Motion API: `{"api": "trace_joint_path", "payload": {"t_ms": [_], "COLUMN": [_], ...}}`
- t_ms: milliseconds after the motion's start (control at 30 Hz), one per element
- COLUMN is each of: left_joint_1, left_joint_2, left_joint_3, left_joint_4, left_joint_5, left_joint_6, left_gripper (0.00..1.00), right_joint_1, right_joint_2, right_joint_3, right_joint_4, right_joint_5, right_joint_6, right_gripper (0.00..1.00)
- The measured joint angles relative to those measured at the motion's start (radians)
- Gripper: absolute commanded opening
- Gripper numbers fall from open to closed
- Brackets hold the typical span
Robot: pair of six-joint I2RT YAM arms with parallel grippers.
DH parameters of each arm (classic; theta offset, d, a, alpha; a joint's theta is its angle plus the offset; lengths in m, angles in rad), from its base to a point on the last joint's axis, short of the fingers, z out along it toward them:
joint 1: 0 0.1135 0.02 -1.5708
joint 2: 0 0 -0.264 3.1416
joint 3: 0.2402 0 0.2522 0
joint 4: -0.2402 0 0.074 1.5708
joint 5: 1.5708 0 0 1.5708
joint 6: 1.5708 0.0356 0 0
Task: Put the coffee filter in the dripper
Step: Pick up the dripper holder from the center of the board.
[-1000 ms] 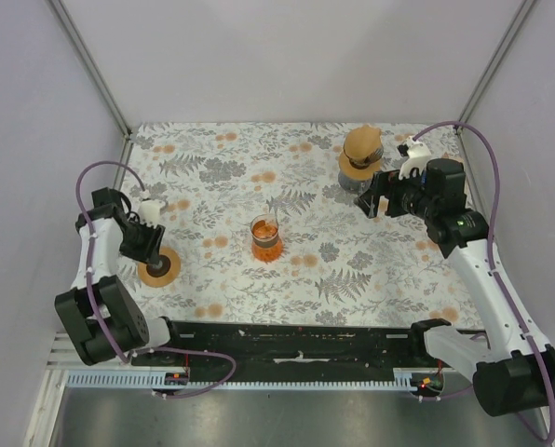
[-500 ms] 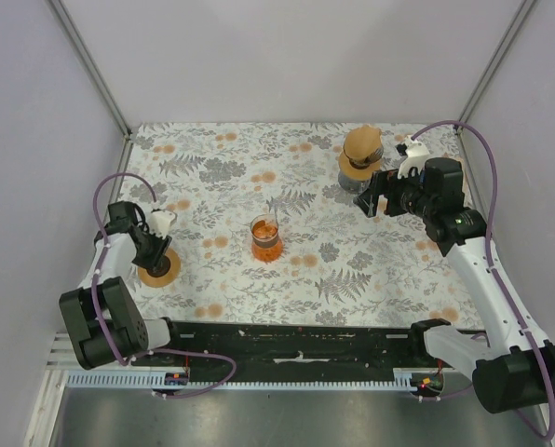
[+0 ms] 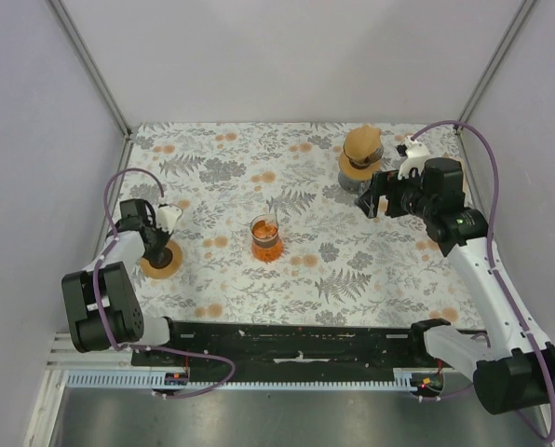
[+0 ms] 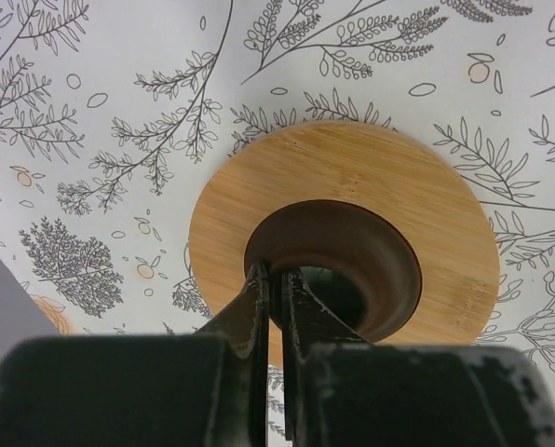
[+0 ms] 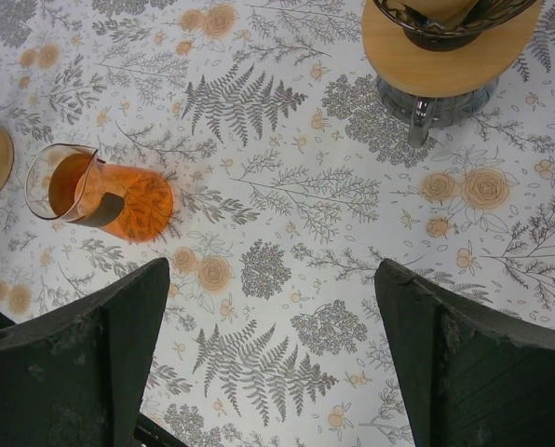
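Note:
The dripper [image 4: 352, 242], a dark brown cone set in a round bamboo collar, lies on the flowered table at the left [image 3: 160, 260]. My left gripper [image 4: 276, 272] is shut on the near rim of its cone, one finger inside and one outside. The tan coffee filter [image 3: 362, 143] sits in a wood-rimmed holder [image 5: 445, 58] on a stand at the back right. My right gripper [image 5: 273, 270] hovers open just in front of that stand [image 3: 372, 200], holding nothing.
A small glass carafe of orange liquid [image 3: 266, 238] stands mid-table, also in the right wrist view [image 5: 105, 196]. The cell's left wall runs close beside the left arm. A black rail [image 3: 296, 340] lines the near edge.
My left gripper came down onto the dripper and closed on the cone's rim. The right arm has not moved.

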Motion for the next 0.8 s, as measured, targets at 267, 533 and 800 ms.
{"api": "trace_joint_path", "payload": {"t_ms": [267, 533, 800], "left_joint_1": [0.006, 0.004, 0.000], "left_joint_2": [-0.042, -0.304, -0.578], "left_joint_3": [0.045, 0.263, 0.405], "left_joint_4": [-0.074, -0.345, -0.534], "left_joint_5": [0.135, 0.429, 0.628], "left_joint_6": [-0.059, -0.133, -0.151], "left_gripper": [0.02, 0.02, 0.02], "right_joint_1": [0.043, 0.225, 0.664], "right_joint_2": [-0.047, -0.085, 0.057], "right_joint_3": [0.060, 0.146, 0.238], "right_joint_4": [-0.053, -0.056, 0.134], "right_joint_5": [0.005, -0.014, -0.022], "right_joint_6": [0.000, 0.032, 0.171], "right_gripper": [0.98, 0.95, 0.98]}}
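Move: The left hand already pinches the left wall of the dripper holder's dark funnel; the wooden holder's middle lies about 2 cm to its right, 1 cm ahead and 1 cm below. The orange beaker stands some 30 cm to its right and 2 cm farther out. From the open right hand, the holder is roughly 53 cm left, 5 cm back and 23 cm below, and the beaker about 26 cm left and 3 cm back. Left hand, still pinching, lifts some 24 cm and swings right; open right hand sweeps left towards the holder. ##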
